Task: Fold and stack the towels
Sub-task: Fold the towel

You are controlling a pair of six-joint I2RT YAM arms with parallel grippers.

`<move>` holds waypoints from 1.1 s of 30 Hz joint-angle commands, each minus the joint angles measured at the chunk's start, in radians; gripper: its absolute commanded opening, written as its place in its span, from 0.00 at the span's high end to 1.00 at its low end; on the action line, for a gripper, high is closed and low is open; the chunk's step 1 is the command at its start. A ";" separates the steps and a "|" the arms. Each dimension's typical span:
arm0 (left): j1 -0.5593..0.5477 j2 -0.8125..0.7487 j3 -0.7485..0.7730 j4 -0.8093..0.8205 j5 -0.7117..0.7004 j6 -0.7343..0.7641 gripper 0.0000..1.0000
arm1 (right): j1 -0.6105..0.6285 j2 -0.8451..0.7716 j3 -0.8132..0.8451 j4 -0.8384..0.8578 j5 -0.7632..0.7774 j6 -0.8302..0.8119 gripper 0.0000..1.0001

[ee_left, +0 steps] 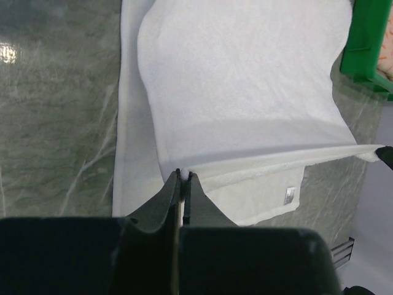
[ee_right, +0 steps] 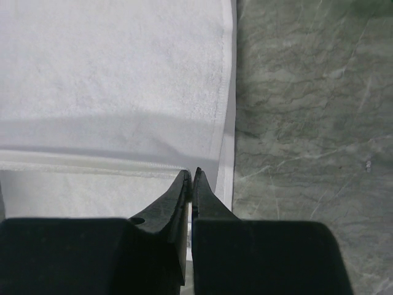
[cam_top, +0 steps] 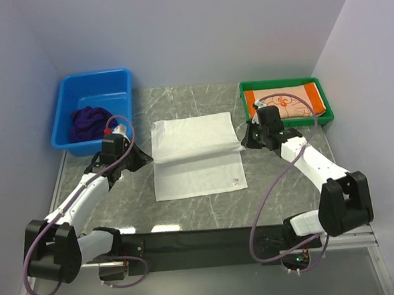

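The white towel [cam_top: 196, 154] lies in the middle of the table, and one hem is lifted off it as a taut line between my two grippers. My left gripper [cam_top: 147, 161] [ee_left: 183, 174] is shut on the left end of that hem. At the right end, my right gripper [cam_top: 245, 143] [ee_right: 190, 173] is shut on the hem's corner. The towel's raised part [ee_left: 239, 92] curves back toward the far side, while its near part [ee_left: 258, 196] rests flat with a small label showing. The dark purple towel [cam_top: 88, 123] sits bunched in the blue bin. The orange printed towel [cam_top: 284, 102] lies folded in the green tray.
The blue bin [cam_top: 93, 87] stands at the far left of the grey marble table [cam_top: 201, 214], close behind my left wrist. The green tray [cam_top: 325, 116] [ee_left: 368, 43] stands at the far right, just behind my right wrist. White walls close in the sides and back.
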 commanded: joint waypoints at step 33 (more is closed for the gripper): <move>0.004 -0.006 -0.269 0.047 -0.047 -0.054 0.98 | -0.036 0.034 -0.273 0.100 0.008 0.141 1.00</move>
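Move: The white towel's flap hangs taut between the two shut grippers, its lower layer spread below. That layer's near-left corner lies about 12 cm back of the left hand, level sideways and 9 cm below; its near-right corner lies about 12 cm back of the right hand, 1 cm to its right and 9 cm below. The blue bin is some 20 cm ahead and 17 cm left of the left hand; the green tray is some 16 cm ahead and 15 cm right of the right hand. The white towel's flap, still pinched at both ends, is first lifted 2 to 3 cm, then swept back and down over the lower layer towards its near edge. Both hands travel together, finishing about 6 cm farther back and 8 cm lower, the fingers tipping down by 10 to 15 degrees and keeping their hold; they ease to a stop low over the towel. ##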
